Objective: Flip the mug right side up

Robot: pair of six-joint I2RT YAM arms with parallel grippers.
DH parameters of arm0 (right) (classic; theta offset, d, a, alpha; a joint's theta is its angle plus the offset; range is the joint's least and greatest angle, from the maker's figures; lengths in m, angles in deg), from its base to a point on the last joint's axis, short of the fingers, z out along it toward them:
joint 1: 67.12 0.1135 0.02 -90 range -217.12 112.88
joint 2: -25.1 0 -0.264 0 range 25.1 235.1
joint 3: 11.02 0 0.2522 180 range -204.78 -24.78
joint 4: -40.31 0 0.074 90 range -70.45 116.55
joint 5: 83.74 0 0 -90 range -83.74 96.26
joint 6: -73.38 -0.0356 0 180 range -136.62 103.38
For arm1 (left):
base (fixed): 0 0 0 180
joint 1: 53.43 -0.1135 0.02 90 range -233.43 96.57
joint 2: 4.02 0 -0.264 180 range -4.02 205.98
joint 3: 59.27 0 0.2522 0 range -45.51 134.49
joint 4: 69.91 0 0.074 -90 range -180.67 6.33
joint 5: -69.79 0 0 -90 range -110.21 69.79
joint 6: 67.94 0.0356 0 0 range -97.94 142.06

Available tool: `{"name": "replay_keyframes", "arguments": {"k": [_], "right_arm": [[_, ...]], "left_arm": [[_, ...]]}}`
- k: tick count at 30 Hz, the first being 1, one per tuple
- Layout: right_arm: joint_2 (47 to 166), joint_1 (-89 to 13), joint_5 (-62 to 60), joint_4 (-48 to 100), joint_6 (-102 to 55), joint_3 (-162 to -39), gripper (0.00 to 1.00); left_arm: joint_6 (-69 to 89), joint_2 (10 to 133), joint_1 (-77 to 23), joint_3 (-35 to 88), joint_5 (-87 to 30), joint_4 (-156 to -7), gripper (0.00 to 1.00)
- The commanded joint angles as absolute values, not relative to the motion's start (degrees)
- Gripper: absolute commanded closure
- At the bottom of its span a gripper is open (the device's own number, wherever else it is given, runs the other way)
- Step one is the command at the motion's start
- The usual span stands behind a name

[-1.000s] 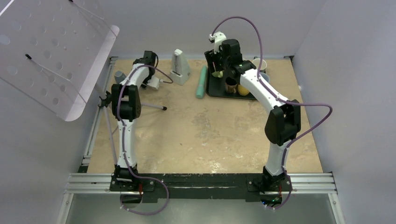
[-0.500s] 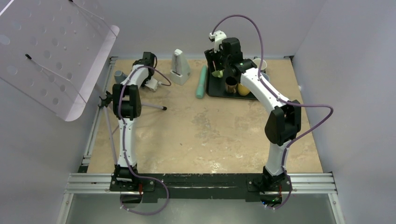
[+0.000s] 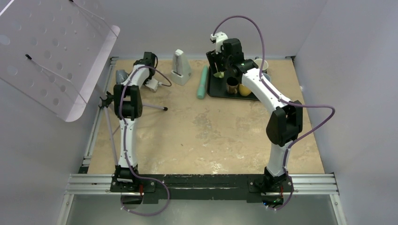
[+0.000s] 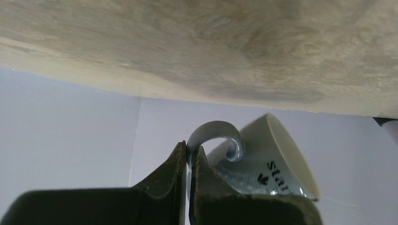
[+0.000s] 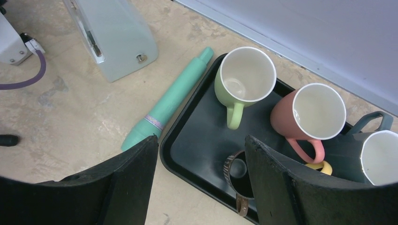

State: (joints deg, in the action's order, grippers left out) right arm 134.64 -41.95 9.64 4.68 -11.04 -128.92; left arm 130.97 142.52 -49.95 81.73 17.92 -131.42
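Observation:
The pale blue-grey mug with a cream inside and black lettering shows tilted in the left wrist view, its mouth pointing right. My left gripper is shut on its curled handle. In the top view the mug sits at the far left edge of the table, with the left gripper beside it. My right gripper is open and empty, hovering above the black tray; it is at the back centre in the top view.
The tray holds a green mug, a pink mug, a dark teal mug and a brown mug, all upright. A teal roller and a pale metronome-shaped box lie left of it. A clear perforated panel overhangs the far left.
The left gripper has tipped the mug at the table's left edge. The right arm has barely moved.

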Motion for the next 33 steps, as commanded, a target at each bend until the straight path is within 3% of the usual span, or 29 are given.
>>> {"name": "replay_keyframes", "arguments": {"k": [1, 17, 33], "right_arm": [[130.83, -42.01, 11.36, 4.89, -10.39, -129.32, 0.29], [126.41, -42.07, 12.26, 5.02, -10.95, -125.94, 0.30], [121.53, -42.07, 8.56, 5.84, -13.34, -124.18, 0.29]], "left_arm": [[130.61, 138.32, -49.67, 78.36, 16.76, -129.43, 1.00], [106.39, 132.07, -48.87, 81.85, 0.81, -130.51, 1.00], [61.42, 119.70, -49.03, 79.86, -31.71, -142.55, 1.00]]}}
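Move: The left fingers are already shut on the blue-grey mug's handle, its body some 4 cm back and 2 cm left of them, about level. To their right, almost level in reach, stand the white metronome (about 30 cm), then the green bottle (roughly 41 cm, 2 cm back), then the black tray of upright mugs (about 59 cm, 2 cm back). From the right gripper the mug lies about 52 cm left, 3 cm ahead and 18 cm lower. Keep the left gripper shut on the mug's handle and, after a tiny dip, swing it about 11 cm right towards the metronome, raising it 6 cm and drawing back some 4 cm at a gathering pace. Roll the wrist some 65 degrees as you go, so the fingers turn from left-and-down to forward-and-down. Raise the open, empty right gripper about 5 cm and draw it back 3 cm. ##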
